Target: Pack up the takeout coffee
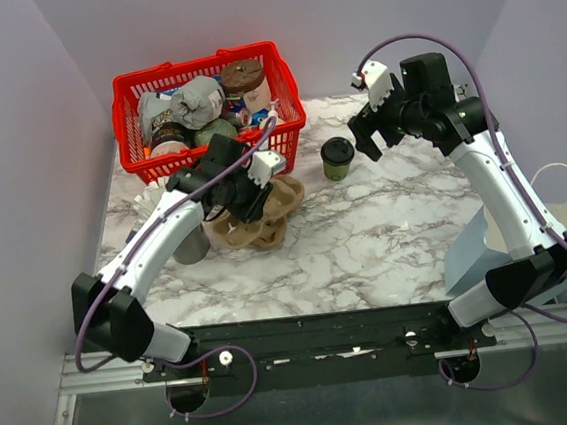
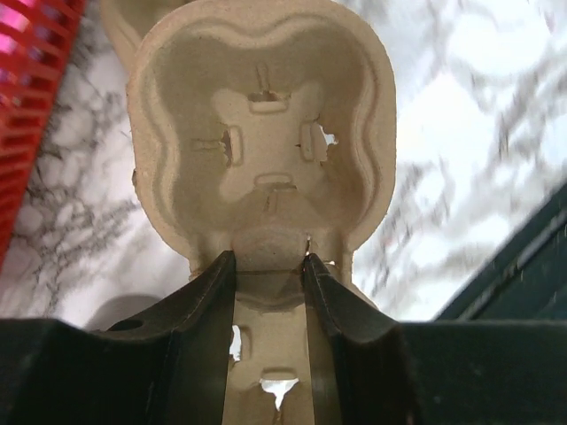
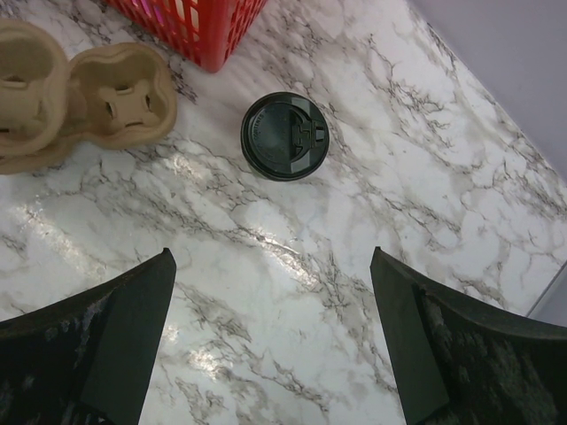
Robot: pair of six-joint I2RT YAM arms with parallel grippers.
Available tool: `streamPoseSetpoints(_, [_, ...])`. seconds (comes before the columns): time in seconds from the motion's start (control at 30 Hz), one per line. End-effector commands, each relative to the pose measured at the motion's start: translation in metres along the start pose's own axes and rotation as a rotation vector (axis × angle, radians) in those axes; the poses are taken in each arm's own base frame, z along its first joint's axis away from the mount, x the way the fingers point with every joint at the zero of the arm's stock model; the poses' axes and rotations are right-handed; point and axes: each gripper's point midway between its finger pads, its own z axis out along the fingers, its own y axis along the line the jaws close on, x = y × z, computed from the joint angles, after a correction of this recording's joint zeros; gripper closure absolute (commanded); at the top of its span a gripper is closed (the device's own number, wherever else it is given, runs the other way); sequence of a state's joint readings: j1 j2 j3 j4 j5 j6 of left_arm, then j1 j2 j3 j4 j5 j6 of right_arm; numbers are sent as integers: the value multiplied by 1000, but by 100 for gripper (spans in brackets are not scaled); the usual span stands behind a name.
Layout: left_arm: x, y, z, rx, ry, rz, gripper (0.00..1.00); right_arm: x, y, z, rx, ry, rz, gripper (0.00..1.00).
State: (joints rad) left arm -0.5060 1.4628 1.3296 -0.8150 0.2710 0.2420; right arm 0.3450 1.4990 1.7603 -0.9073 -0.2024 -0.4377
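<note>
The takeout coffee [image 1: 337,157], a green cup with a black lid [image 3: 284,135], stands upright on the marble table to the right of the red basket. My right gripper [image 1: 369,140] hovers open just to its right, and in the right wrist view the gripper [image 3: 270,257] has only bare table between its fingers, with the cup ahead of them. One brown cardboard cup carrier [image 1: 269,217] lies in front of the basket, and another is held up over it. My left gripper [image 2: 268,258] is shut on the ridge between two of the held carrier's [image 2: 261,133] cup wells.
The red basket [image 1: 189,67], full of packets and tubs, stands at the back left, its corner close to the carriers [image 3: 115,97]. A grey metal cup [image 1: 194,245] sits half hidden under my left arm. A pale blue-grey object [image 1: 471,255] lies at the table's right edge.
</note>
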Motion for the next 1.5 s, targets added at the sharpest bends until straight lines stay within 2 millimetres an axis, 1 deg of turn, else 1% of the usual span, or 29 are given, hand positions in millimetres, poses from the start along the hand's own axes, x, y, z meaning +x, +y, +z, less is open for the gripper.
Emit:
streamPoseSetpoints(0.0, [67, -33, -26, 151, 128, 162, 71, -2, 3, 4, -28, -7, 7, 0])
streamPoseSetpoints(0.07, [83, -40, -37, 184, 133, 225, 71, -3, 4, 2, -30, -11, 11, 0])
streamPoseSetpoints(0.1, [107, -44, -38, 206, 184, 225, 71, -3, 5, 0, -29, -12, 9, 0])
streamPoseSetpoints(0.17, [127, -45, -46, 198, 197, 278, 71, -3, 5, -3, -25, -14, 9, 0])
streamPoseSetpoints(0.2, [149, -46, -44, 208, 235, 304, 71, 0, 5, -3, -21, -7, 8, 0])
streamPoseSetpoints(0.27, [162, -44, -47, 180, 226, 342, 69, 2, 6, -7, -16, -10, 6, 0])
streamPoseSetpoints(0.3, [175, -45, -41, 186, 237, 367, 69, 3, 6, -7, -13, -6, 3, 0])
streamPoseSetpoints(0.33, [180, -46, -40, 186, 234, 382, 69, 6, 7, -8, -14, 0, 4, 0])
streamPoseSetpoints(0.43, [186, -46, -31, 182, 204, 408, 67, 12, 9, -7, -18, 12, 5, 0])
streamPoseSetpoints(0.47, [186, -47, -30, 184, 192, 416, 65, 13, 9, -8, -17, 13, 6, 0])
streamPoseSetpoints(0.63, [178, -45, -14, 182, 121, 455, 61, 18, 11, -10, -18, 29, 4, 0])
streamPoseSetpoints(0.73, [179, -43, -9, 183, 131, 454, 54, 19, 11, -19, -17, 38, -9, 0])
streamPoseSetpoints(0.77, [181, -43, -8, 188, 144, 449, 49, 20, 11, -21, -12, 41, -13, 0])
streamPoseSetpoints(0.87, [182, -42, -9, 186, 152, 446, 40, 26, 8, -37, 28, 52, -31, 0])
streamPoseSetpoints(0.97, [172, -44, -15, 186, 125, 457, 36, 33, -5, -59, 136, 76, -26, 0])
streamPoseSetpoints(1.0, [161, -43, -19, 181, 99, 461, 35, 34, -11, -68, 177, 81, -16, 0])
streamPoseSetpoints(1.03, [153, -45, -21, 181, 77, 445, 34, 37, -31, -84, 282, 86, 40, 0])
streamPoseSetpoints(1.07, [143, -49, -22, 197, 45, 434, 31, 38, -42, -95, 328, 85, 79, 0])
streamPoseSetpoints(1.1, [125, -47, -27, 184, 2, 432, 29, 52, -59, -109, 384, 122, 149, 0])
streamPoseSetpoints(1.13, [111, -48, -28, 177, -34, 404, 28, 48, -70, -125, 434, 101, 211, 1])
streamPoseSetpoints(1.17, [103, -49, -25, 187, -44, 390, 27, 56, -80, -131, 460, 125, 255, 1])
streamPoseSetpoints(1.2, [79, -48, -28, 177, -104, 397, 27, 77, -90, -145, 497, 186, 321, 2])
streamPoseSetpoints(1.27, [63, -52, -21, 205, -114, 364, 27, 87, -104, -165, 558, 223, 374, 2])
streamPoseSetpoints(1.3, [43, -53, -23, 201, -159, 371, 27, 97, -104, -173, 574, 263, 394, 2])
streamPoseSetpoints(1.33, [35, -54, -22, 206, -172, 367, 27, 108, -112, -188, 630, 301, 409, 2])
streamPoseSetpoints(1.37, [29, -57, -18, 221, -170, 347, 27, 115, -115, -196, 659, 325, 411, 3])
streamPoseSetpoints(1.4, [17, -61, -19, 225, -196, 363, 27, 122, -115, -207, 687, 353, 413, 3])
streamPoseSetpoints(1.43, [8, -63, -19, 228, -220, 373, 27, 132, -122, -222, 734, 388, 416, 3])
streamPoseSetpoints(1.47, [4, -65, -17, 234, -228, 377, 27, 139, -123, -231, 753, 407, 419, 3])
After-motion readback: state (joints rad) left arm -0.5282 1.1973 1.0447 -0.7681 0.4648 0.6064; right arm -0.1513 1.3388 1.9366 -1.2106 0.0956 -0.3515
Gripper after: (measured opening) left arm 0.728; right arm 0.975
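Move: The left hand already holds one cup carrier by its middle; the bare patch of table for it lies about 13 cm back, 9 cm to the left and some 11 cm below. The second carrier stands about 4 cm ahead and 7 cm to the right, and the utensil can 3 cm back and 15 cm left. From the empty right hand, that patch is roughly 21 cm back, 43 cm left and well below. Keeping its pinch on the carrier's middle, the left hand takes it back, left and down about 19 cm to the bare table near the front edge, turning some 25 degrees clockwise, then opens and lets go. It pulls clear up, right and forward, about 15 cm. Late on, the empty right hand swings some 23 cm right, also rising and drawing back a little, turning clockwise. ##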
